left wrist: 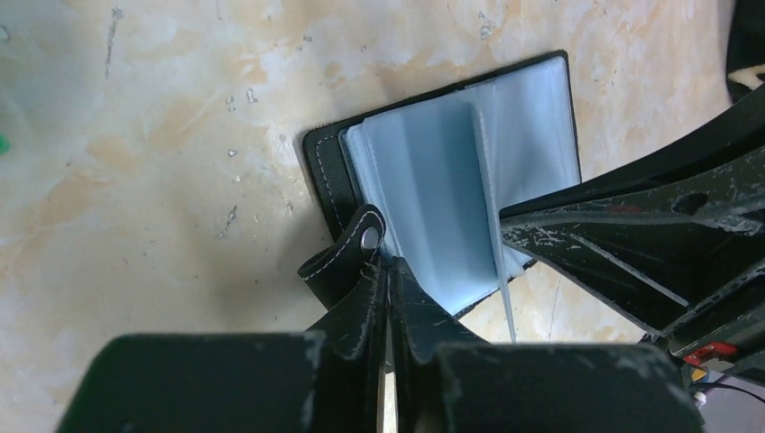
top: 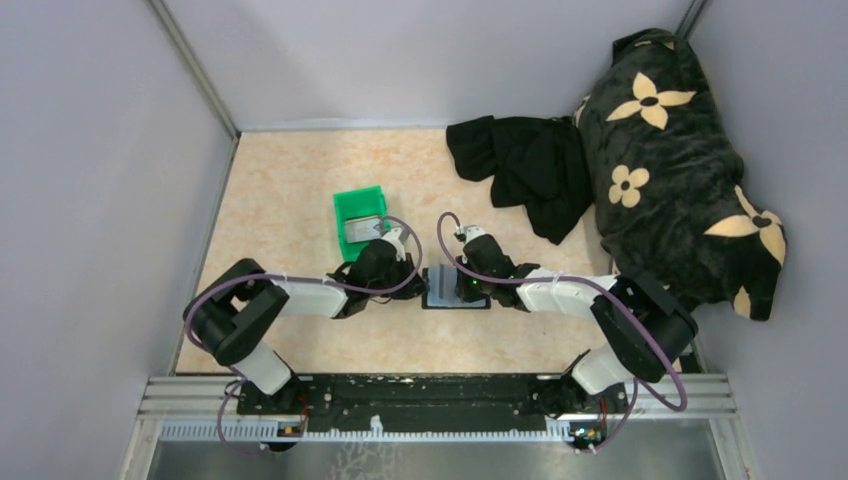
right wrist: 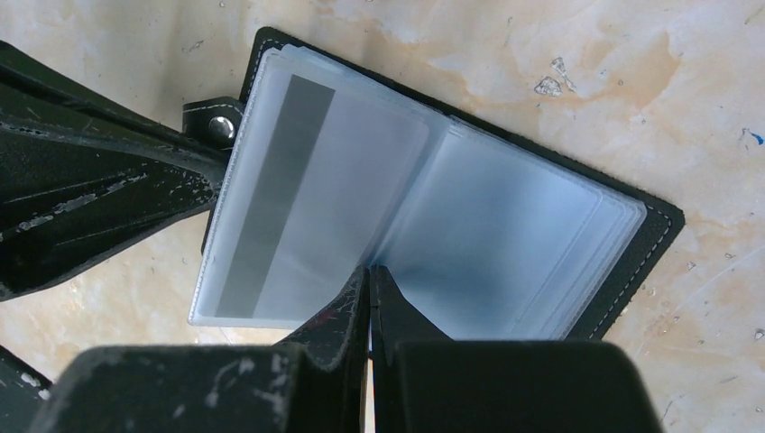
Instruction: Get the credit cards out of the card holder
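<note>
The card holder (top: 441, 299) lies open on the marble-patterned table between both grippers, with its black cover (right wrist: 651, 236) underneath and pale blue sleeves (left wrist: 424, 171) facing up. One sleeve holds a pale grey-white credit card (right wrist: 298, 198) with a dark grey stripe; this page stands raised. My left gripper (left wrist: 388, 263) is shut, tips at the holder's edge beside the snap tab (left wrist: 338, 266). My right gripper (right wrist: 370, 269) is shut too, tips in the fold between the pages. Whether either pinches a sleeve is unclear. From above, the left gripper (top: 412, 272) and right gripper (top: 468, 283) flank the holder.
A green plastic bin (top: 358, 197) stands just behind the left gripper with a flat brownish-grey card (top: 362, 230) inside. A black cloth (top: 525, 165) and a dark flower-patterned cushion (top: 670, 160) fill the back right. Grey walls enclose the table.
</note>
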Robot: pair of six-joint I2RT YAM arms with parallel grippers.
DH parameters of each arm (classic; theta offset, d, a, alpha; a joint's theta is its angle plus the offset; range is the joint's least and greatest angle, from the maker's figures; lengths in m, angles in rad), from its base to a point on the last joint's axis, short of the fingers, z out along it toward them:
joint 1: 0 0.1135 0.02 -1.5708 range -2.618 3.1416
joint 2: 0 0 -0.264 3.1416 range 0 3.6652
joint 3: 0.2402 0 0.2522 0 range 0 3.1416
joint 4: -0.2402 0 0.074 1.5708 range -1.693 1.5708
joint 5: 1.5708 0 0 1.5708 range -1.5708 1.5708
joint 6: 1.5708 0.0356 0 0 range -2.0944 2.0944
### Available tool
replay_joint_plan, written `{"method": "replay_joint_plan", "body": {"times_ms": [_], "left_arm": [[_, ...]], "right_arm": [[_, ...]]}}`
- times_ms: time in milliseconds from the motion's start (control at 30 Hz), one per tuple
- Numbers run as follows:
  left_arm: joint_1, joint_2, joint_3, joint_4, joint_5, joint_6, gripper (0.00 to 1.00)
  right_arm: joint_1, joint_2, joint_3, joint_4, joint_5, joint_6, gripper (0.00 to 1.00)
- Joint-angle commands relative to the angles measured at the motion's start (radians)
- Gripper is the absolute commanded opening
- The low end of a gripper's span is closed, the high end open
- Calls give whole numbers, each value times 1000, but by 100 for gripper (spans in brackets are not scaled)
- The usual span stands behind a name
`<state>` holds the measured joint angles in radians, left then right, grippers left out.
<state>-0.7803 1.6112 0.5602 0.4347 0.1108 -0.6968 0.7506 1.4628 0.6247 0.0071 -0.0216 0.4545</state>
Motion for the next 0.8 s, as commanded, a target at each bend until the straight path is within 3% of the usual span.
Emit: {"method": "replay_joint_plan", "body": {"times_ms": [0, 267, 767], "left_arm": [[-13, 30, 41, 27, 84, 5, 10], [-15, 25, 86, 24, 141, 24, 42], [-22, 67, 110, 22, 173, 35, 42]], "right_arm": [[18, 13, 20, 43, -26, 5, 0], [18, 22, 20, 62, -36, 9, 0], [18, 28, 12, 63, -25, 14, 0]]}}
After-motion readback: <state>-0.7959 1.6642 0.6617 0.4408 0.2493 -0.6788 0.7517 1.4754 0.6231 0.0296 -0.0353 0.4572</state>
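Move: The raised clear sleeve leaf stands about 4 cm to the left hand's right, level fore-and-aft and at fingertip height. The snap strap is roughly 2 cm to this hand's left, level fore-and-aft, 1 cm below; the green basket lies some 12 cm ahead and 12 cm left, slightly lower. From the right hand, the leaf is about 3 cm left, level fore-and-aft, its middle about 1 cm above the fingertips. Rightward by about 4 cm and up some 2 cm, the left hand comes off the left edge of the open card holder towards the raised sleeves, its nearly shut fingers opening to almost half and the wrist turning slightly clockwise. One finger comes against the leaf, its edge between the spread tips. The right hand stays put, shut fingertips still on the holder's spine. ##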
